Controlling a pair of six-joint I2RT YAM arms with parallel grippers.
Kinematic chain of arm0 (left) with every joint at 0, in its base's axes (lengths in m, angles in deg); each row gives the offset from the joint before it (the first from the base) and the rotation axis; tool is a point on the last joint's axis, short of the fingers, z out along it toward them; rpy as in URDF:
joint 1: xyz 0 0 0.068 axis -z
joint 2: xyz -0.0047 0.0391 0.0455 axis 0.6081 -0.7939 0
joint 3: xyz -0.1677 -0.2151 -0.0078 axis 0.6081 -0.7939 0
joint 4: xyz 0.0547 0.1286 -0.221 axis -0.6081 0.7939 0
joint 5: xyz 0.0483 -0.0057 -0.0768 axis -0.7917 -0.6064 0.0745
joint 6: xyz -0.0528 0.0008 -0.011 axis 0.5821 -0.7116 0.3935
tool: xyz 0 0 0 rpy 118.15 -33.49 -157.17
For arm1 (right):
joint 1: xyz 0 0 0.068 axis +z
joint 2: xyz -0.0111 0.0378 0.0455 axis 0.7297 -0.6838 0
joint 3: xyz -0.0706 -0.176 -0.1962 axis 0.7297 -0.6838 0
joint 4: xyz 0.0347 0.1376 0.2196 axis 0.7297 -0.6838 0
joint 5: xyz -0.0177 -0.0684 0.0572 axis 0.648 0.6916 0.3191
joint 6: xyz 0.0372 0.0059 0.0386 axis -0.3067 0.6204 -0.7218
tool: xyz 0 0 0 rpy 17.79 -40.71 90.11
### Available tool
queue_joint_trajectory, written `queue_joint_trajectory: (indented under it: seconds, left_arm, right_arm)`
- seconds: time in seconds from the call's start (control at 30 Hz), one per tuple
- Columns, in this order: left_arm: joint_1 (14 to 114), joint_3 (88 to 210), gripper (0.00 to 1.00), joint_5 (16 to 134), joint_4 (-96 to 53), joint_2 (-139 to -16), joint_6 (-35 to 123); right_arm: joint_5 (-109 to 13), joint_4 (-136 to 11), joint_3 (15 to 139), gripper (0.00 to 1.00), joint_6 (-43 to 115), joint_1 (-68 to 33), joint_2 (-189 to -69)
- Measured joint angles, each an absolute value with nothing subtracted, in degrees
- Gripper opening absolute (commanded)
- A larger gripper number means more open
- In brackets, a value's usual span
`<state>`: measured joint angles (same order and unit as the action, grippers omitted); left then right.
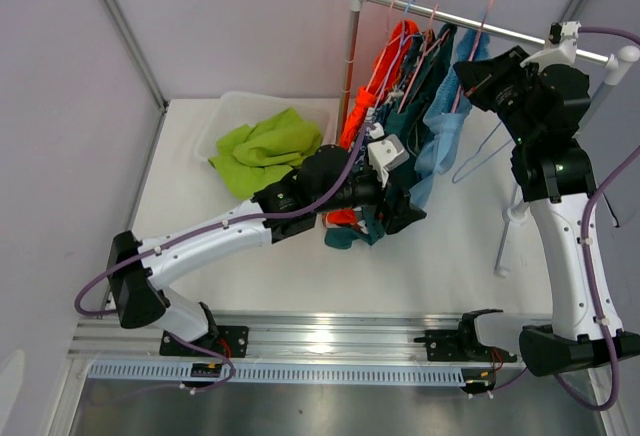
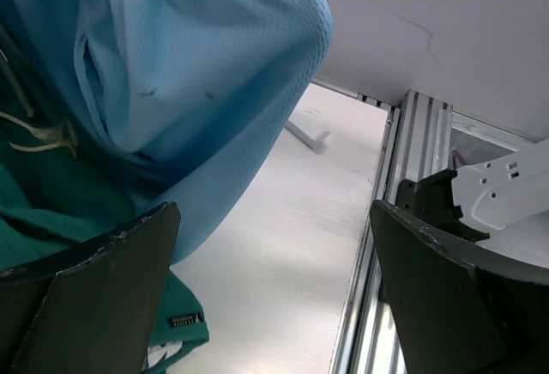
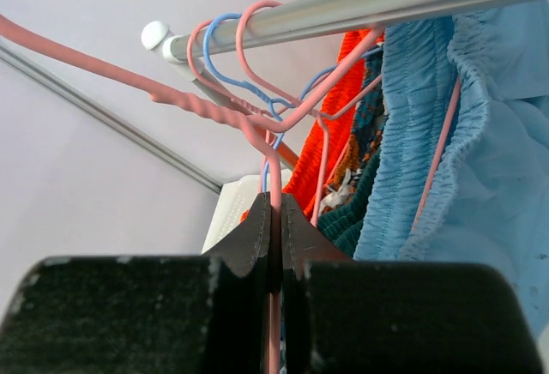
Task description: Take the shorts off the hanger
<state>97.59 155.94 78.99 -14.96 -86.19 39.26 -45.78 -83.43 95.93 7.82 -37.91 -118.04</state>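
Note:
Orange shorts [image 1: 392, 51], a printed pair [image 3: 371, 104], dark teal shorts [image 2: 47, 198] and light blue shorts [image 1: 446, 121] hang from hangers on a metal rail [image 1: 450, 16]. Lime green shorts [image 1: 265, 146] lie in a white bin [image 1: 222, 116]. My right gripper [image 3: 276, 207] is up by the rail, shut on the wire of a pink hanger [image 3: 257, 125]; from above it [image 1: 470, 81] sits beside the light blue pair. My left gripper [image 2: 274, 220] stands open, low beside the light blue shorts [image 2: 197, 65], with their edge partly between its fingers. Seen from above, it [image 1: 400, 211] is at the hanging hems.
The rack's post [image 1: 350, 66] stands just right of the bin and a rack leg [image 1: 508, 231] rests on the table to the right. Several pink and blue hanger hooks [image 3: 225, 44] crowd the rail. A metal track [image 1: 330, 341] runs along the near edge.

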Motion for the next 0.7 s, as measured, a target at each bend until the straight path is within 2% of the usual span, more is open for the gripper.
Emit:
queue_joint_trajectory:
  seconds: [0.3, 0.33, 0.4, 0.43, 0.47, 0.6, 0.7]
  left_arm:
    - [98.2, 160.0, 0.98, 79.4, -21.5, -92.0, 39.4]
    - [98.2, 160.8, 0.77, 79.3, -22.2, -92.8, 39.5]
    - [98.2, 161.8, 0.44, 78.9, -23.5, -94.2, 40.5]
    - [98.2, 162.2, 0.09, 78.9, -24.1, -94.9, 40.7]
    - [98.3, 162.4, 0.00, 78.8, -24.7, -95.5, 41.2]
    - [98.8, 161.6, 0.00, 78.5, -25.5, -96.2, 41.5]
    - [99.9, 155.2, 0.00, 77.0, -28.4, -92.9, 42.0]
  right_arm:
    - [-45.8, -84.9, 96.0, 0.00, 5.7, -37.9, -116.4]
    - [-45.8, -85.1, 96.0, 0.00, 5.5, -37.9, -116.3]
    - [-45.8, -85.6, 96.0, 0.00, 5.3, -37.9, -115.8]
    - [-45.8, -85.8, 96.0, 0.00, 5.2, -37.9, -115.6]
    - [-45.8, -86.1, 96.0, 0.00, 5.2, -37.9, -115.5]
    - [-45.6, -87.0, 96.2, 0.00, 5.5, -38.1, -115.4]
    - [-45.6, -87.9, 96.6, 0.00, 5.5, -39.3, -115.4]
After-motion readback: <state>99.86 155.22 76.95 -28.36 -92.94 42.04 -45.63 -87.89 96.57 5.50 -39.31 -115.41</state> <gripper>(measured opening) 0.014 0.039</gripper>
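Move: The lower hem of the light blue shorts hangs about 5 cm to the right of my left hand, roughly 2 cm ahead and 2 cm higher. From that hand, the teal shorts hang some 8 cm ahead and 2 cm left, about level. My right hand already holds their pink hanger; from it, the hem is roughly 14 cm back, 3 cm left and 14 cm below, and the rod passes some 8 cm straight ahead, 4 cm higher. I slide my wide-open left hand about 5 cm right, with a slight reach forward and up, into the lower hem of the light blue shorts, snap the fingers shut on the cloth, then start drawing it down and back by roughly 2 cm. My right hand keeps its pinch on the pink hanger and eases back about 2 cm, ending with a small shift to the right. ##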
